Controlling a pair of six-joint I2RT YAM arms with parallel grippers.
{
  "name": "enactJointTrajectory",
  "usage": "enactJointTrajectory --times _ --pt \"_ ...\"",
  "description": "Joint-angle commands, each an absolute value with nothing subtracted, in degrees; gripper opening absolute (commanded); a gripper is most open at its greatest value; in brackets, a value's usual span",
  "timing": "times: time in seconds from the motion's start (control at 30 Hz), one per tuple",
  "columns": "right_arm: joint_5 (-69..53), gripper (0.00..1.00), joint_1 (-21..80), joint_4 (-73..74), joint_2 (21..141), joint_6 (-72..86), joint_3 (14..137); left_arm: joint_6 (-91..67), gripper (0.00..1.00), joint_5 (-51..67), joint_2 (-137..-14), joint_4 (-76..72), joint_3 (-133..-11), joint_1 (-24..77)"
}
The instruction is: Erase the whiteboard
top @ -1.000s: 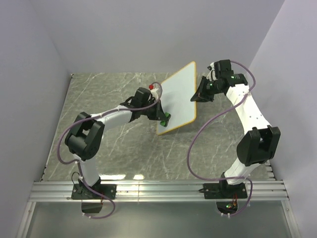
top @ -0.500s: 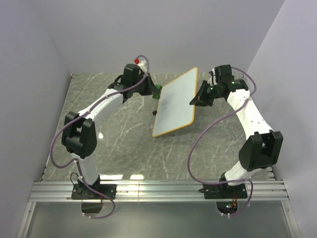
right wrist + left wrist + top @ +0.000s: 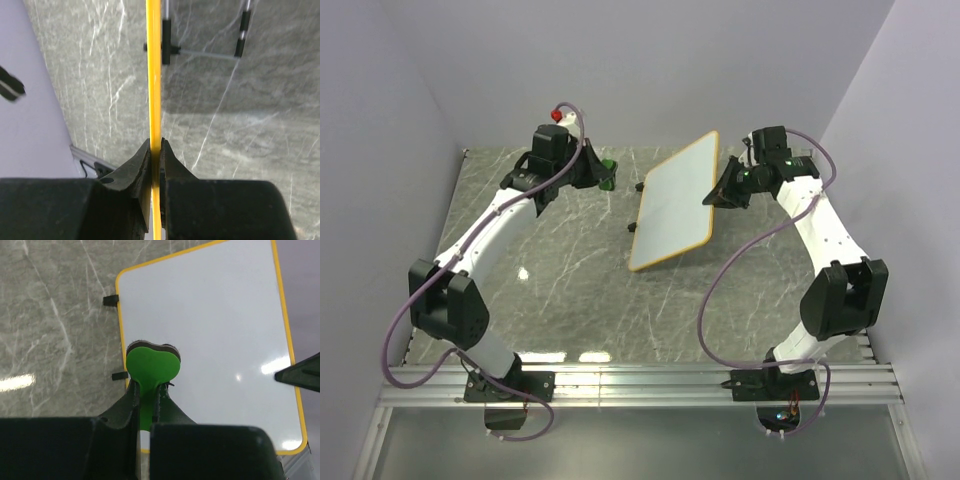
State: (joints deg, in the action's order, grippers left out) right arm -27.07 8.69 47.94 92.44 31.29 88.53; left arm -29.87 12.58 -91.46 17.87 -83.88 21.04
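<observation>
The whiteboard (image 3: 672,203) has an orange rim and hangs tilted above the marble table. My right gripper (image 3: 714,197) is shut on its right edge. In the right wrist view the rim (image 3: 153,75) runs edge-on between the jaws of that gripper (image 3: 156,150), with the board's black feet (image 3: 166,35) behind. My left gripper (image 3: 602,173) is to the left of the board and apart from it, shut on a green eraser (image 3: 608,167). The left wrist view shows the eraser (image 3: 152,362) pinched in the gripper (image 3: 146,390), in front of a white board face (image 3: 215,330) without marks.
Pale walls close in the table at the back (image 3: 620,70), left and right. An aluminium rail (image 3: 640,385) runs along the near edge by the arm bases. Grey marble tabletop (image 3: 570,280) lies below the board.
The left arm has swung up and left off the board with the eraser, from the board's lower left edge to just left of the board near the table's back. The right gripper still holds the board, barely shifted.
</observation>
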Motion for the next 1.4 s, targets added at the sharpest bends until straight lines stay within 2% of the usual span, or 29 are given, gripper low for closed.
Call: enactJointTrajectory --times 0.0,0.2,0.5,0.53,0.57,0.6,0.63,0.7,1.03,1.1,1.37 --pt "-25.1 0.00 8.2 42.4 93.2 31.8 91.8 -30.5 0.00 10.6 -88.2 19.9 -83.0 21.1" --pt "-26.1 0.00 7.4 39.6 95.0 33.0 91.8 -28.9 0.00 9.1 -86.3 23.3 -82.7 21.1" --pt "-28.6 0.00 7.8 36.7 93.2 33.8 85.4 -29.9 0.00 7.6 -81.1 24.0 -75.5 21.0" --pt "-28.5 0.03 7.9 37.1 93.1 33.6 85.3 -29.9 0.00 7.3 -80.7 23.9 -74.5 21.1" --pt "-27.6 0.11 7.8 38.0 92.9 32.9 85.3 -30.1 0.00 6.6 -80.2 23.9 -74.2 21.0" --pt "-27.2 0.29 7.9 38.6 92.5 32.4 85.3 -30.1 0.00 6.4 -79.6 24.0 -73.8 21.0" --pt "-26.5 0.40 7.8 38.9 92.4 32.1 85.5 -29.9 0.00 6.2 -79.5 24.0 -73.7 21.0" --pt "-25.7 0.54 7.7 40.0 91.9 31.1 85.8 -29.6 0.00 5.8 -79.1 24.3 -73.7 21.0" --pt "-23.5 0.73 7.6 40.9 90.4 30.6 86.2 -28.5 0.00 5.7 -79.5 25.8 -75.8 21.0" --pt "-22.1 0.80 7.4 42.3 90.0 29.9 87.3 -27.9 0.00 5.0 -79.3 26.6 -76.2 21.1" --pt "-12.1 0.82 2.6 47.9 83.9 27.1 88.3 -27.1 0.00 0.2 -77.0 30.2 -76.3 20.5"
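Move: The left gripper holds the green eraser. The bare table spot where the eraser first lay is roughly 11 cm left, 5 cm back and 26 cm below it; the whiteboard's middle is about 20 cm right, 3 cm ahead and 11 cm below, the board's nearer black clip some 9 cm right, 4 cm ahead and 18 cm below. The right gripper pinches the board's raised right edge; the board's middle lies about 10 cm left, 5 cm ahead and 7 cm lower. Draw the left gripper back and left about 5 cm each way, sinking some 4 cm, away from the whiteboard with the eraser still clamped. Meanwhile push the right hand forward about 3 cm with the board's edge in its fingers, ease it down 2 cm, open the fingers wide to let go, then back off to the right, rising slightly. ##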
